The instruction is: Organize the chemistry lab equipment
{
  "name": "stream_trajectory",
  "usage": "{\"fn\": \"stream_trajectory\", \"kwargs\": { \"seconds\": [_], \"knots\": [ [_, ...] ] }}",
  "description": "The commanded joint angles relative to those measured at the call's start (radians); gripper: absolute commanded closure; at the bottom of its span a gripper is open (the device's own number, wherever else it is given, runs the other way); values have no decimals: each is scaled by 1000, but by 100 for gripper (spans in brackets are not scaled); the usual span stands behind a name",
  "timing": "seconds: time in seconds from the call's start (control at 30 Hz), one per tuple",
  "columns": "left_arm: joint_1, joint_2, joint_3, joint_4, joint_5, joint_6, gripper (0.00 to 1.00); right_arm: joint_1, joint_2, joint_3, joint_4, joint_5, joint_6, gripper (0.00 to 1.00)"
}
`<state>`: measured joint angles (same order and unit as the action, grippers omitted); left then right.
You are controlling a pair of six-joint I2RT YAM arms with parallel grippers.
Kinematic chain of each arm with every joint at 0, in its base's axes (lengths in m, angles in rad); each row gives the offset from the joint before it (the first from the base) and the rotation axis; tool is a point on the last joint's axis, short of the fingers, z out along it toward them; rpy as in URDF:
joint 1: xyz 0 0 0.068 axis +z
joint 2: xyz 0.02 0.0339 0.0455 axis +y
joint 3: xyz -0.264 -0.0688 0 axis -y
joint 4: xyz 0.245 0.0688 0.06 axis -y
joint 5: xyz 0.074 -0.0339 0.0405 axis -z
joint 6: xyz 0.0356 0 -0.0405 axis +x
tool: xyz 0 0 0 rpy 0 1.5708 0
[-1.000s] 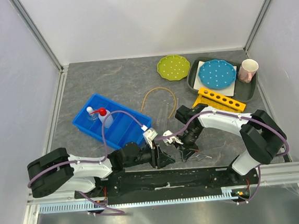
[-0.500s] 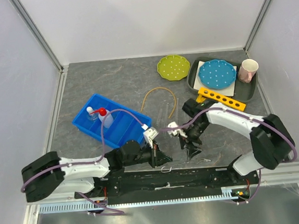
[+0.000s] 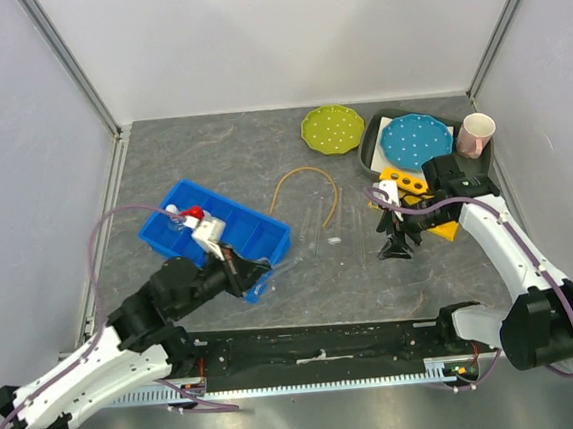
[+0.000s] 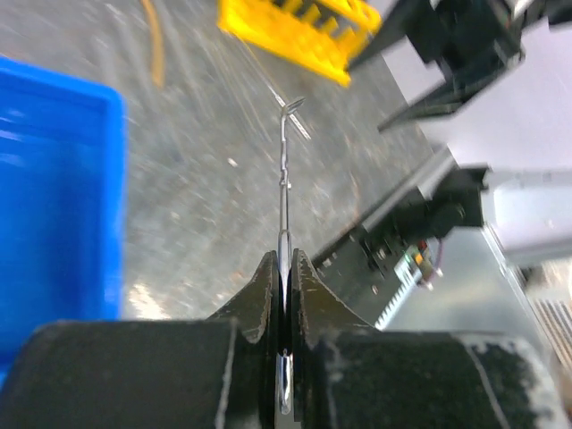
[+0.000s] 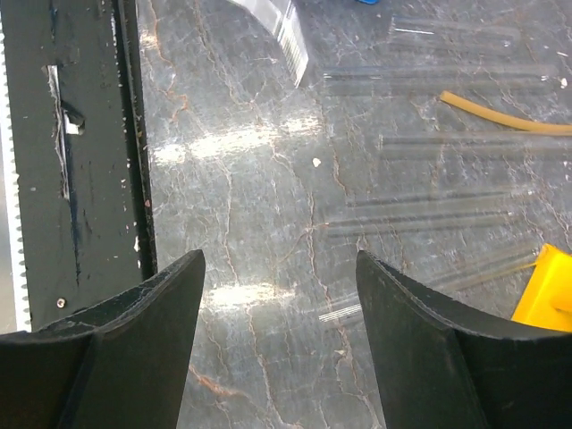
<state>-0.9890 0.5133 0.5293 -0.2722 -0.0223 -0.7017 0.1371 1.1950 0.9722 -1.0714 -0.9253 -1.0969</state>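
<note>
My left gripper [image 4: 284, 259] is shut on the metal tongs [image 4: 284, 170], which stick straight out ahead of the jaws above the table. From above, that gripper [image 3: 254, 270] hangs at the near right corner of the blue bin [image 3: 258, 235]. In the bin stands the squeeze bottle with the red cap [image 3: 195, 216]. The tan rubber tube [image 3: 303, 178] arcs on the table beyond. Thin glass tubes [image 5: 429, 82] lie side by side ahead of my right gripper [image 5: 277, 259], which is open and holds nothing. Seen from above, the right gripper [image 3: 392, 245] hovers beside the yellow rack [image 3: 412, 182].
A green dotted plate [image 3: 332, 128] lies at the back. A blue dotted plate [image 3: 416, 141] sits on a dark tray [image 3: 370, 155], with a pink cup [image 3: 476, 135] at its right. A black rail [image 3: 318, 342] runs along the near edge.
The left gripper shut on the tongs and carried them left to the blue bin. The right gripper opened, let the tongs go and drew back right towards the yellow rack.
</note>
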Motion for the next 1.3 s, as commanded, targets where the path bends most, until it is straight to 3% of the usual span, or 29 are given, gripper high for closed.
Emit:
{"fn": "stream_trajectory", "kwargs": {
  "seconds": [0.0, 0.2, 0.57, 1.03, 1.07, 1.2, 1.27],
  "knots": [
    [42, -18, 217, -307, -299, 140, 98, -28, 8, 0, -5, -75, -24, 24],
    [59, 56, 345, -413, -516, 209, 98, -30, 17, -23, -7, -87, -34, 23],
    [81, 37, 209, -397, -620, 220, 98, -31, 34, -35, -9, -89, -38, 22],
    [308, 198, 143, -271, -391, 288, 98, -31, 40, -41, -5, -83, -38, 20],
    [328, 206, 147, -274, -383, 283, 96, -33, 38, -41, -7, -83, -38, 20],
    [351, 226, 173, -318, -357, 269, 51, -30, 40, -43, -7, -81, -40, 20],
    [355, 225, 188, -341, -357, 262, 43, -31, 41, -43, -7, -81, -40, 20]
  ]
}}
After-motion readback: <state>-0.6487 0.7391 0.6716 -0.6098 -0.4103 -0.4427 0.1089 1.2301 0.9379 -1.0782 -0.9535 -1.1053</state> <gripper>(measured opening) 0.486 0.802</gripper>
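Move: The left hand holds the metal tongs; the blue box's third compartment from the left lies about 13 cm ahead, 11 cm left and 15 cm below. The wash bottle stands roughly 18 cm ahead and 17 cm left, the glass flask about 20 cm ahead and 24 cm left. From the right hand the compartment lies some 40 cm left, 6 cm ahead and 11 cm below. Left hand swings tongs about 13 cm left and forward, up, then down over the compartment, turning counter-clockwise, and opens. ##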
